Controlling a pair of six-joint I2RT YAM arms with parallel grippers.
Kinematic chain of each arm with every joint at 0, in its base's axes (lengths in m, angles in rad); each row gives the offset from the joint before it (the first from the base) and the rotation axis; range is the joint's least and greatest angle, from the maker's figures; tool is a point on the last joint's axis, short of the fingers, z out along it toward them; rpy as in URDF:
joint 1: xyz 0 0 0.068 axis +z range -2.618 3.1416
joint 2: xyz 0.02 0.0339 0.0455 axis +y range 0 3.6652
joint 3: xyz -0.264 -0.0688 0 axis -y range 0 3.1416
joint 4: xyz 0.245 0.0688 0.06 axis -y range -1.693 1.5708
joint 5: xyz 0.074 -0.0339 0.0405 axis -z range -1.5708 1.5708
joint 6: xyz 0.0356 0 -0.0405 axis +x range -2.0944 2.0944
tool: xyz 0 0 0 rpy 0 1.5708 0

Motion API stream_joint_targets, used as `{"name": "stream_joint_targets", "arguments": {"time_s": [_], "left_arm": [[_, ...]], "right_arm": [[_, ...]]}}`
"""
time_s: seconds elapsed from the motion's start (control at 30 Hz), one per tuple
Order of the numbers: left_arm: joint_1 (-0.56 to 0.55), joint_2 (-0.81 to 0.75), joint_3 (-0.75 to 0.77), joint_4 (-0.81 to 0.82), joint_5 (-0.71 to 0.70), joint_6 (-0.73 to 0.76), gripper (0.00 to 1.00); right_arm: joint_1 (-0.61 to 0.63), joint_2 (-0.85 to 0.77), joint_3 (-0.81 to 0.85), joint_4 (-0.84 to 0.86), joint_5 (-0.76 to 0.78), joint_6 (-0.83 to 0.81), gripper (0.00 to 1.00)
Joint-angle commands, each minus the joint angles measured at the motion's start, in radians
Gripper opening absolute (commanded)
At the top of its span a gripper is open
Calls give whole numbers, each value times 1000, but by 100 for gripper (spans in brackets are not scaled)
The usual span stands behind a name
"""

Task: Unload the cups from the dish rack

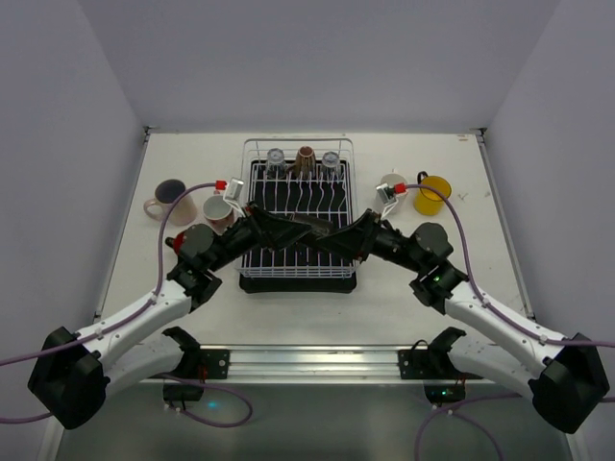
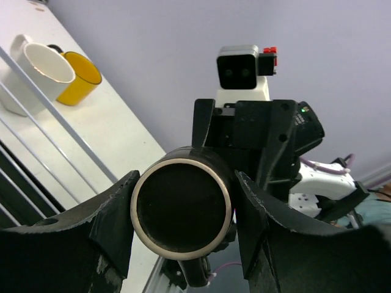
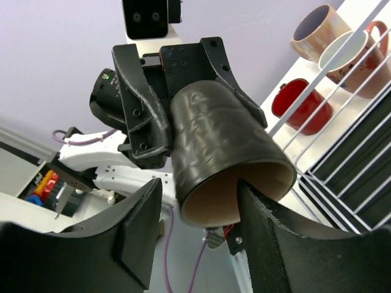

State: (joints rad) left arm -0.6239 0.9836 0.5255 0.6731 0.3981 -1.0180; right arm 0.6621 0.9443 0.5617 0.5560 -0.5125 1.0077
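A dark brown cup (image 1: 322, 230) hangs in the air over the dish rack (image 1: 296, 280), between both grippers. My left gripper (image 2: 183, 207) is shut on its base end, with the pale-rimmed bottom (image 2: 182, 209) facing the camera and the handle pointing down. My right gripper (image 3: 195, 207) is open at the cup's mouth (image 3: 235, 198): one finger (image 3: 269, 232) lies across the opening, the other (image 3: 131, 238) stands apart from the wall. At the back of the rack stand two clear glasses (image 1: 276, 158) (image 1: 331, 160) and a brown cup (image 1: 306, 158).
On the table left of the rack are a peach mug (image 1: 170, 199), a white patterned mug (image 1: 219, 211) and a red cup (image 3: 302, 104). Right of the rack are a white mug (image 1: 391, 182) and a yellow mug (image 1: 432, 193). Walls enclose the table.
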Motion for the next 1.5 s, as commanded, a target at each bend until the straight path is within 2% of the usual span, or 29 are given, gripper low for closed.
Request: {"name": "stream_joint_targets", "arguments": {"time_s": [0.0, 0.07, 0.13, 0.17, 0.23, 0.27, 0.33, 0.37, 0.4, 0.43, 0.47, 0.57, 0.6, 0.67, 0.7, 0.77, 0.8, 0.9, 0.93, 1.0, 1.07, 1.17, 1.47], "left_arm": [[-5, -25, -8, 184, 47, -82, 9], [-5, -31, -21, 197, 50, -88, 10], [-5, -39, -28, 200, 53, -94, 15], [-5, -40, -27, 198, 54, -91, 25], [-5, -51, -24, 181, 56, -87, 37], [-4, -54, -21, 174, 56, -82, 50], [-3, -69, -19, 142, 53, -62, 59], [-5, -75, -19, 134, 53, -57, 63], [-4, -91, -19, 117, 51, -47, 72], [-2, -101, -16, 100, 45, -33, 78], [-2, -114, -3, 74, 39, -19, 88], [-2, -177, 69, -116, -17, 96, 98], [0, -209, 94, -244, -37, 175, 100], [-2, -232, 175, -381, -112, 258, 100], [0, -246, 204, -517, -140, 339, 100], [-2, -252, 278, -648, -217, 418, 100], [0, -255, 297, -776, -238, 487, 100], [0, -270, 326, -941, -306, 603, 100], [-2, -276, 324, -972, -336, 630, 100], [0, -304, 304, -1036, -376, 685, 100], [0, -325, 274, -1061, -450, 708, 100], [-2, -371, 222, -1072, -512, 728, 100], [0, -424, 183, -1049, -519, 760, 100]], "right_arm": [[28, 27, 69, 97, 57, -4, 54], [39, 53, 93, 105, 60, -9, 43], [47, 70, 102, 128, 60, -6, 38], [50, 80, 101, 146, 60, -1, 37], [51, 108, 99, 205, 48, 23, 36], [54, 117, 96, 223, 42, 31, 35], [56, 132, 95, 258, 37, 48, 22], [54, 133, 95, 260, 43, 51, 13], [54, 133, 96, 239, 46, 46, 0], [56, 116, 96, 220, 52, 39, 0], [54, 102, 95, 197, 74, 29, 0], [54, 19, 115, 46, 107, -43, 0], [54, -4, 128, -94, 147, -107, 0], [51, -62, 180, -242, 198, -174, 0], [47, -77, 200, -393, 250, -240, 0], [15, -99, 275, -551, 296, -303, 0], [-22, -102, 294, -696, 345, -355, 0], [-106, -101, 359, -912, 376, -435, 0], [-163, -95, 369, -954, 406, -452, 0], [-188, -58, 406, -1074, 489, -504, 0], [-197, -15, 437, -1128, 616, -532, 0], [-206, 86, 463, -1162, 676, -570, 0], [-217, 428, 549, -1131, 729, -626, 0]]}}
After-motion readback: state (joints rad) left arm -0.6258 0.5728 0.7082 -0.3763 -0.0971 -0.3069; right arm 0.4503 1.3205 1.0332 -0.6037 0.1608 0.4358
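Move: The left hand still holds the black cup in mid-air over the rack, the cup's middle about 3 cm to its right and 1 cm ahead. The right hand's open fingers straddle the rim, the cup about 3 cm to its left, level. From the right hand, the white mug stands some 20 cm ahead, 16 cm right and 25 cm below; the yellow mug is 10 cm farther right. Right pinches the cup's rim; left releases, withdrawing leftward; right carries it rightward, forward, then down about 20 cm. ##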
